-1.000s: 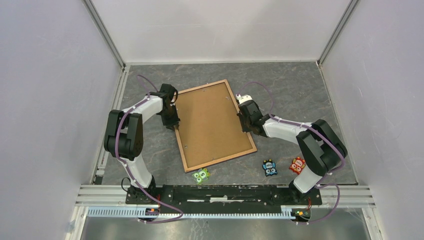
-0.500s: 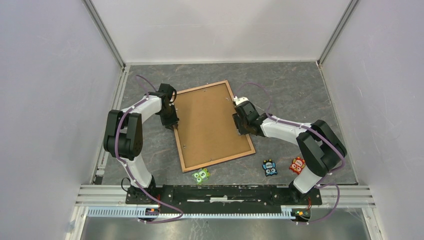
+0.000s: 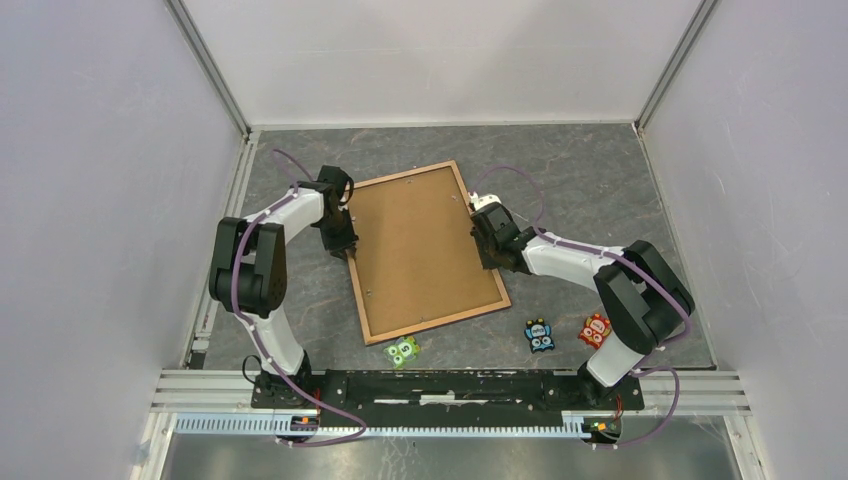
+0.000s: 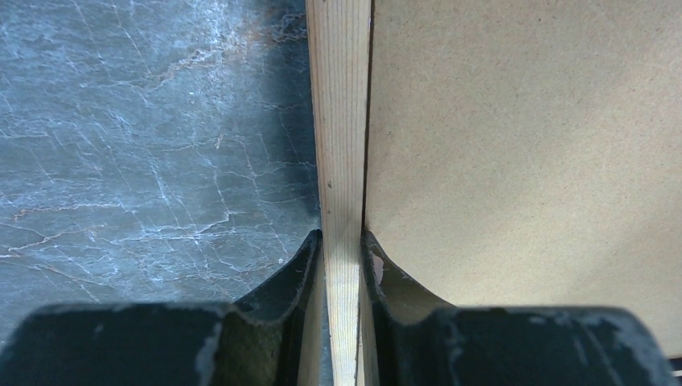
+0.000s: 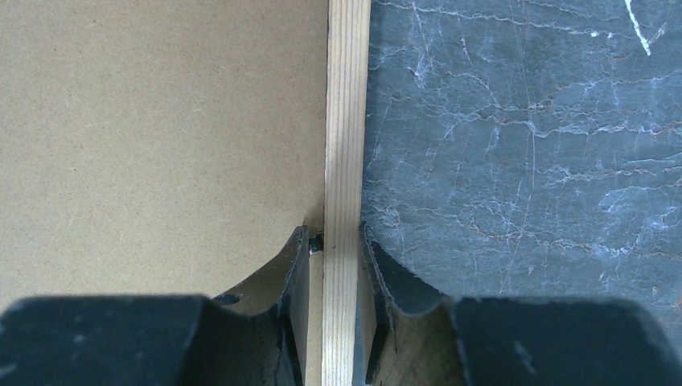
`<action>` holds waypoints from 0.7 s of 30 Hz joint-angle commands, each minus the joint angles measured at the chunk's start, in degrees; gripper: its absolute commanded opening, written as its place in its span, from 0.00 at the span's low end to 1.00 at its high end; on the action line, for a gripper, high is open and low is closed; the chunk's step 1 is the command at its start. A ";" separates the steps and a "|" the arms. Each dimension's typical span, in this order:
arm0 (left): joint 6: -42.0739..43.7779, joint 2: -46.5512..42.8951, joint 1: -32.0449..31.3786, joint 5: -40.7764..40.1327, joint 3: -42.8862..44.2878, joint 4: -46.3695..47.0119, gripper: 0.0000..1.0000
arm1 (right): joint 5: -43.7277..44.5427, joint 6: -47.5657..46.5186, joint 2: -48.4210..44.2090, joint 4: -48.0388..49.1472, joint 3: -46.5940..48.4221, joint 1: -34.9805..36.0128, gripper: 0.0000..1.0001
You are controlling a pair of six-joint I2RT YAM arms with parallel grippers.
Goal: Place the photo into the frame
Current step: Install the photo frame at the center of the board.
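The frame (image 3: 445, 320) lies back up on the table, its light wood rails around a brown backing board (image 3: 425, 250). My left gripper (image 3: 347, 240) is shut on the left rail (image 4: 338, 121), one finger pressed against each side of it. My right gripper (image 3: 487, 252) straddles the right rail (image 5: 347, 96). Its outer finger is against the wood. Its inner finger (image 5: 296, 249) stands a little off the rail, over the board (image 5: 161, 121). The photo is hidden from every view.
Three small toy figures lie near the front: green (image 3: 403, 350), blue (image 3: 539, 335) and red (image 3: 594, 330). A small black tab (image 5: 315, 241) sits where the board meets the right rail. Enclosure walls stand on three sides.
My right gripper opened, shifted slightly and narrowed around the right rail. The left gripper and the frame have barely moved.
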 commanded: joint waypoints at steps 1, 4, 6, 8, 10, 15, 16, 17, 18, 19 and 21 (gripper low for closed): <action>-0.89 1.33 0.18 -1.54 3.22 0.18 0.02 | 0.97 -1.29 -0.06 0.17 2.50 0.35 0.22; 0.23 1.42 0.15 -1.79 2.93 0.58 0.02 | 0.92 -2.63 -1.54 2.27 3.82 0.36 0.39; 0.85 1.41 0.11 -1.75 2.49 0.73 0.02 | 1.67 -3.58 -1.35 3.35 5.66 0.26 0.55; 1.06 1.16 -0.02 -2.85 1.96 1.19 0.02 | 3.54 -4.75 0.52 3.09 9.08 0.23 0.65; 1.12 1.15 -0.08 -2.22 1.82 1.61 0.02 | 4.99 -6.39 3.46 2.70 13.67 0.14 0.70; 1.15 1.06 -0.13 -2.22 1.92 1.61 0.02 | 5.53 -9.96 11.70 3.85 23.39 -1.14 0.76; 1.16 1.10 -0.11 -2.22 1.91 1.59 0.02 | 5.04 -10.04 13.44 3.61 25.67 -1.68 0.76; 1.15 1.28 -0.10 -2.22 1.78 1.67 0.02 | 4.35 -9.96 14.79 3.53 27.48 -2.20 0.76; 1.15 1.46 -0.09 -2.22 1.66 1.77 0.02 | 3.26 -9.91 16.34 3.43 29.35 -2.81 0.77; 1.15 1.72 -0.12 -2.22 1.65 1.81 0.02 | 2.24 -9.95 17.69 3.16 31.31 -3.29 0.78; 1.15 2.10 -0.07 -2.22 1.73 1.79 0.02 | 1.22 -10.46 20.71 1.96 35.21 -4.01 0.78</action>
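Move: Along the frame's right side, the far right corner lies about 19 cm ahead of the right hand and 7 cm to its left, roughly level with the fingertips. The metal clip by that side's far end is some 6 cm nearer than the corner. The frame's near right corner is about 7 cm back and 3 cm right of the right hand. From the left hand, the far right corner is some 17 cm ahead and 19 cm right. Letting go of the frame's right rail, the right hand opens its fingers wide and swings forward about 13 cm, rising some 7 cm and drifting left along the rail towards the far right corner. The climb levels out by the end, and the fingertips tilt up and forward about 15 degrees. The left hand keeps its pinch on the left rail. ##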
